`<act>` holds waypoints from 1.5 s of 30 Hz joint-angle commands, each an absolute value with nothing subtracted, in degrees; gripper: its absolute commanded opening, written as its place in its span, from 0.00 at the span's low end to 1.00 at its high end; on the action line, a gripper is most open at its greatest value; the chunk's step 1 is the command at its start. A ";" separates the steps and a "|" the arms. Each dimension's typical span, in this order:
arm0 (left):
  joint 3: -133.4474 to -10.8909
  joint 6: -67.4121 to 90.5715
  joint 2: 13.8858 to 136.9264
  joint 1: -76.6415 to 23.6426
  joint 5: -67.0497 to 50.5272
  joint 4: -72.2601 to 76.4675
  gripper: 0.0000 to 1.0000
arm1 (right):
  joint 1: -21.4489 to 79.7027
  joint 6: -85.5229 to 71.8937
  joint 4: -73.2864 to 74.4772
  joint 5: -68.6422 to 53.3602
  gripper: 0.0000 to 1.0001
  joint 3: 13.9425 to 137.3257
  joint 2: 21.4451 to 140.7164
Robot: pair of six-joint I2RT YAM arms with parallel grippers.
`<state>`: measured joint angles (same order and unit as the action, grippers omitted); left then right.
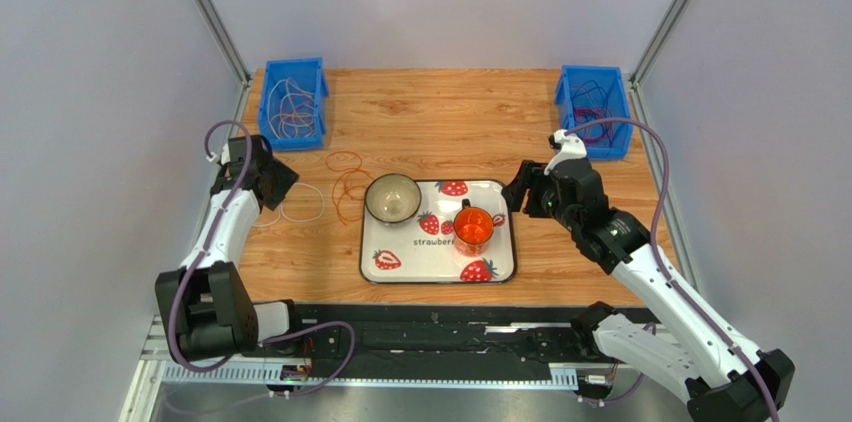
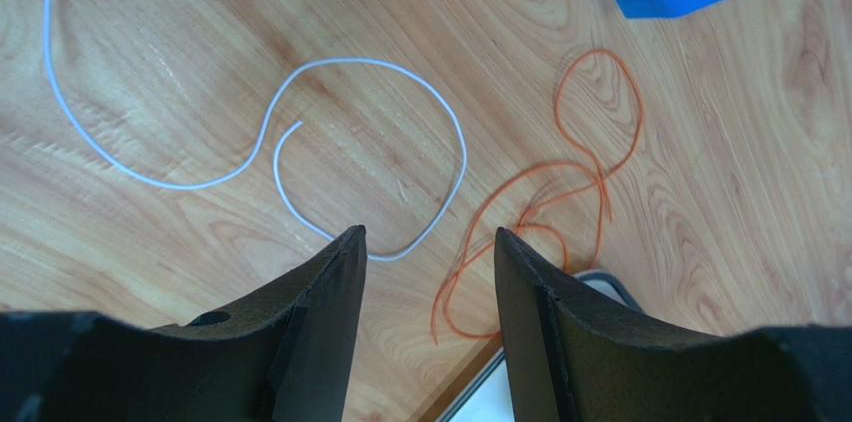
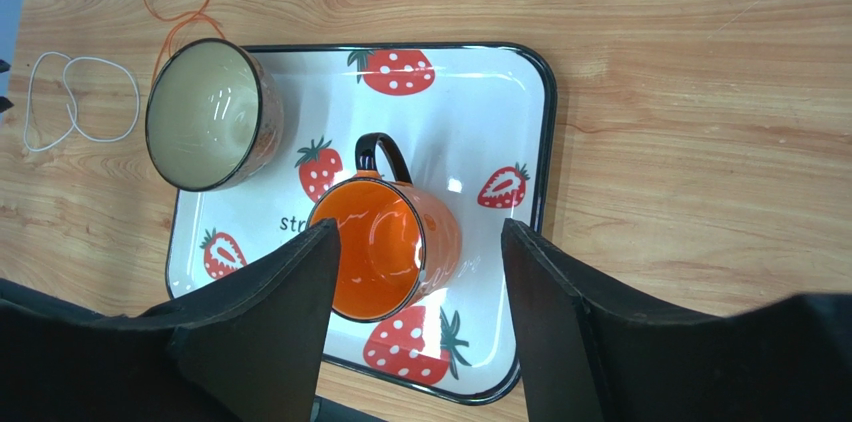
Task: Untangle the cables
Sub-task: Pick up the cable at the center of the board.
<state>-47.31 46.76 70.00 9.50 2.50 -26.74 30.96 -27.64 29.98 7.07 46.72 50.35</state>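
A white cable (image 1: 322,204) lies in loose loops on the wooden table, left of the tray. An orange cable (image 1: 340,197) curls beside it, up against the tray's left edge. My left gripper (image 1: 272,180) hovers over them, open and empty. In the left wrist view its jaws (image 2: 430,237) stand apart above bare wood, with the white cable (image 2: 463,142) and the orange cable (image 2: 640,112) just ahead. My right gripper (image 1: 520,192) is open and empty above the tray's right side. In the right wrist view it (image 3: 420,232) frames the orange mug (image 3: 385,252).
A strawberry-print tray (image 1: 420,252) holds a cream bowl (image 1: 392,198) and the orange mug (image 1: 472,227). A blue bin (image 1: 293,102) at the back left holds several light cables. A blue bin (image 1: 596,107) at the back right holds dark and purple ones.
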 commanded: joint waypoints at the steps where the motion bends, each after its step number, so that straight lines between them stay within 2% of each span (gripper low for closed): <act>1: -49.31 52.11 74.17 9.40 3.96 -19.26 0.59 | 31.20 -25.05 32.16 9.23 0.64 47.02 47.64; 12: -50.36 57.13 85.60 9.40 0.53 -13.27 0.57 | 31.20 -24.34 33.31 9.23 0.65 45.18 44.83; 28: -49.22 60.12 89.91 9.40 1.93 -10.37 0.50 | 31.20 -23.56 32.43 8.00 0.64 44.47 45.53; 30: -49.22 60.12 90.35 9.40 1.93 -9.76 0.46 | 31.20 -23.55 32.52 7.65 0.65 44.38 45.61; 34: -49.92 60.21 91.67 9.40 1.06 -9.49 0.19 | 31.20 -23.38 32.52 7.82 0.65 44.21 45.61; 36: -50.36 60.38 92.02 9.40 0.97 -9.67 0.13 | 31.20 -23.47 32.61 7.91 0.64 44.30 45.53; 38: -50.36 60.64 91.93 9.40 0.53 -9.58 0.02 | 31.20 -23.38 32.61 7.91 0.65 44.30 45.44; 45: -50.80 58.54 83.61 9.40 -0.79 -12.12 0.00 | 31.20 -23.38 32.87 8.00 0.64 44.30 45.35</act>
<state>-48.40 59.99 90.56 9.50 0.34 -11.44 30.96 -24.08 34.04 7.90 44.18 45.71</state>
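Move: From the left gripper, the far edge of the white cable's loop lies about 6 cm ahead, level sideways and some 8 cm below. The orange cable is roughly 11 cm to the right of that edge and level with it in reach; the grey-green cup stands about 22 cm right of the gripper and 2 cm ahead. The left blue box is some 27 cm ahead, 1 cm left. From the right gripper, that loop edge is about 46 cm left, 12 cm ahead. Bring the open left gripper down about 8 cm and forward some 6 cm to the far edge of the white cable's loop, turning the wrist about 10 degrees counter-clockwise. Slow as you get low, shut the fingers fully to pinch the cable, then start up by barely 1 cm. Meanwhile ease the right gripper, still open and empty, a little back, right and down, then hold it still. ##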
